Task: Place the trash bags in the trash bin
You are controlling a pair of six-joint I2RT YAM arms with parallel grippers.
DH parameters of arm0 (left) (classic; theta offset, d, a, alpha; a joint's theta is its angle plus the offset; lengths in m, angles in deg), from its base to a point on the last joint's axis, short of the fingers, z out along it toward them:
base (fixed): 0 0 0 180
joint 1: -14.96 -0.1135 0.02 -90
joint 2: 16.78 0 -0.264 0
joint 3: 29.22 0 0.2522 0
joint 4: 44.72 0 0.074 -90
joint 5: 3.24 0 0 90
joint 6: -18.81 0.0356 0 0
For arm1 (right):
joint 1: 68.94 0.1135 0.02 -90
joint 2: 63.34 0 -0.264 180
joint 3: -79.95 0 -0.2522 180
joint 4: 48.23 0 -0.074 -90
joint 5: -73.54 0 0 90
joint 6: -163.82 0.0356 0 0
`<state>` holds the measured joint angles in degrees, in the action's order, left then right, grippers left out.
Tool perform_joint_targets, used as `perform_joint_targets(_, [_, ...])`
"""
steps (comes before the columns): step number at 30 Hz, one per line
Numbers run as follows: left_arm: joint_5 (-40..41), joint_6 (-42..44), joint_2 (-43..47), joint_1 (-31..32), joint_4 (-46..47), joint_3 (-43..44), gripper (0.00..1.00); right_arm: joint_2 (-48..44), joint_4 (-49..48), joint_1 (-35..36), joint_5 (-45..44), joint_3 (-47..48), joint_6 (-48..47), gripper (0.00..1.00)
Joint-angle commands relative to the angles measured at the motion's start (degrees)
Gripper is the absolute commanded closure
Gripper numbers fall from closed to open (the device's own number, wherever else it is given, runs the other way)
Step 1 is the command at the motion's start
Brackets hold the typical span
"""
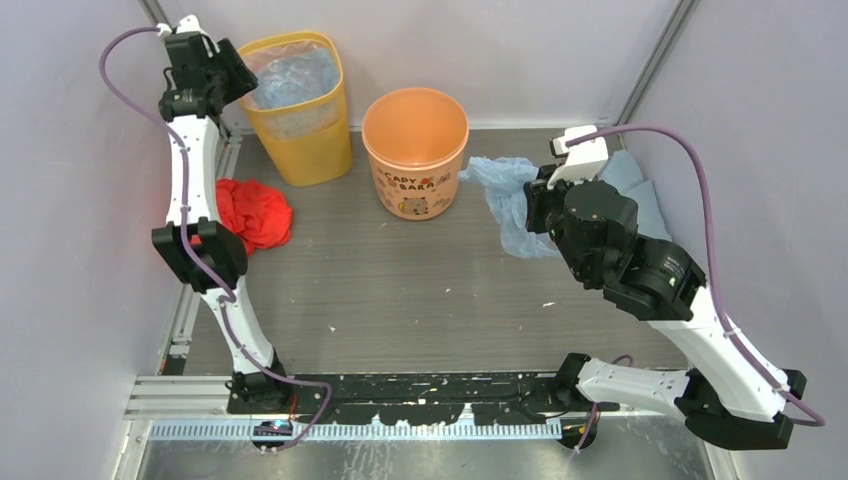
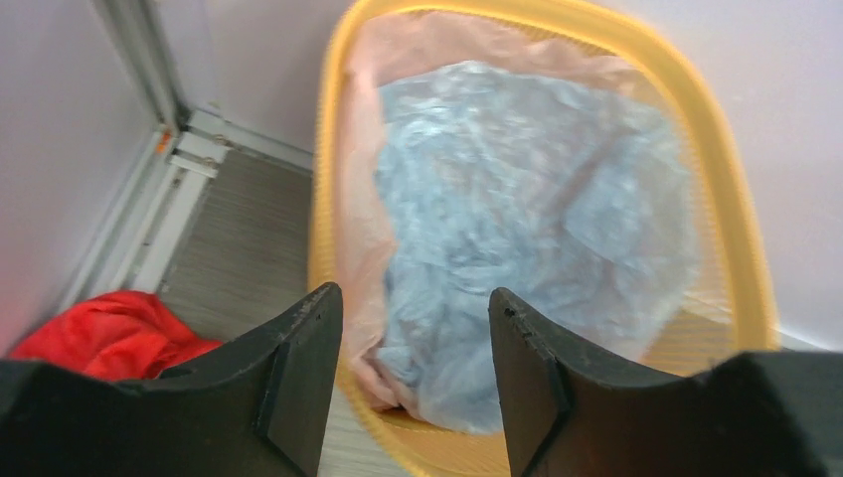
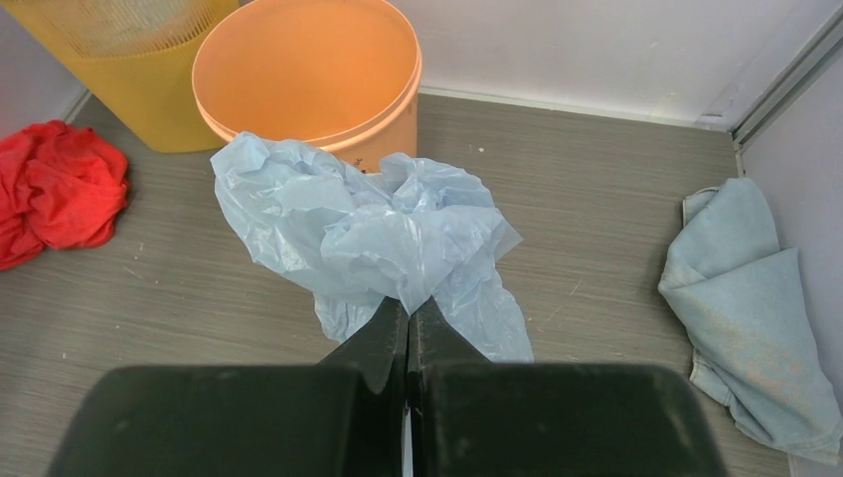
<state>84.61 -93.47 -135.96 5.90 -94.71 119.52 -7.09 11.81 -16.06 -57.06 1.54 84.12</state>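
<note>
The trash bin (image 1: 415, 190) is the yellow bin at the back left of the table, and the round orange bucket at the back middle holds nothing I can see. My right gripper (image 3: 410, 303) is shut on a crumpled pale blue trash bag (image 3: 378, 224). That bag (image 1: 505, 195) hangs just right of the orange bucket, well above the table. My left gripper (image 2: 416, 293) is open with nothing between its fingers. It hovers at the left rim of the yellow bin (image 2: 741, 248). Inside the yellow bin lies another pale blue trash bag (image 2: 527, 199) over a pinkish liner.
The yellow bin (image 1: 310, 150) stands left of the orange one against the back wall. A crumpled red bundle (image 1: 255, 212) lies on the table by the left arm. A folded light blue cloth (image 3: 746, 298) lies at the right wall. Walls close in left, back and right.
</note>
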Motion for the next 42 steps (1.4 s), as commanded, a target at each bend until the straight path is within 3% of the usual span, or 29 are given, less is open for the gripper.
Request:
perform_joint_targets(1, [-8.2,-1.7,9.6,3.1,5.5,-0.7,0.43,-1.5,-3.0,0.2,0.0,0.1,1.0,0.99])
perform_joint_targets(4, [-8.3,0.4,11.9,7.9,-1.4,1.6,0.43,-2.5,-3.0,0.2,-0.4,0.0,1.1,0.99])
perform_joint_targets(6, [-4.3,3.9,14.1,13.3,-5.7,1.1,0.43,-3.1,-3.0,0.2,-0.6,-0.1,1.2,0.99])
perform_joint_targets(8, [0.2,6.4,17.4,18.0,-7.0,-2.7,0.42,-3.7,-3.0,0.2,-0.6,-0.4,1.3,0.99])
perform_joint_targets(10, [-0.8,5.5,20.6,20.8,-7.0,-7.4,0.41,-4.1,-2.6,0.1,-0.5,-0.4,1.5,0.99])
perform_joint_targets(15, [2.5,3.9,21.1,26.2,-13.4,-12.7,0.41,-5.5,-1.6,0.2,-0.7,-0.4,1.9,0.99])
perform_joint_targets(18, [3.8,2.4,21.5,27.0,-11.5,-18.1,0.41,-6.4,-1.2,0.2,0.0,-0.5,2.7,0.99])
perform_joint_targets(24, [4.2,1.2,18.7,28.1,-9.1,-19.7,0.41,-8.0,-0.3,0.2,0.2,-1.6,4.3,0.99])
perform_joint_targets(42, [8.2,2.4,6.3,30.2,-9.7,-10.2,0.4,-9.6,0.3,0.1,0.6,-4.4,6.0,0.99])
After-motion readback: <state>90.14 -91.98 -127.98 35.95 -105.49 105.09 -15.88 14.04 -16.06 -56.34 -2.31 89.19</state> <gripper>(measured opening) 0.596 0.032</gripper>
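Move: From the left hand, the orange bin's middle lies about 35 cm to the right, 11 cm back and 20 cm lower. The yellow bin is roughly 11 cm right, 2 cm back and 18 cm down; the red cloth is some 18 cm back, 7 cm left and 33 cm below. From the right hand, still pinching the blue bag, the orange bin is about 23 cm ahead, 17 cm left and 27 cm lower. Open left hand arcs about 26 cm right, 10 back, rising then dipping towards orange bin; right keeps bag. ##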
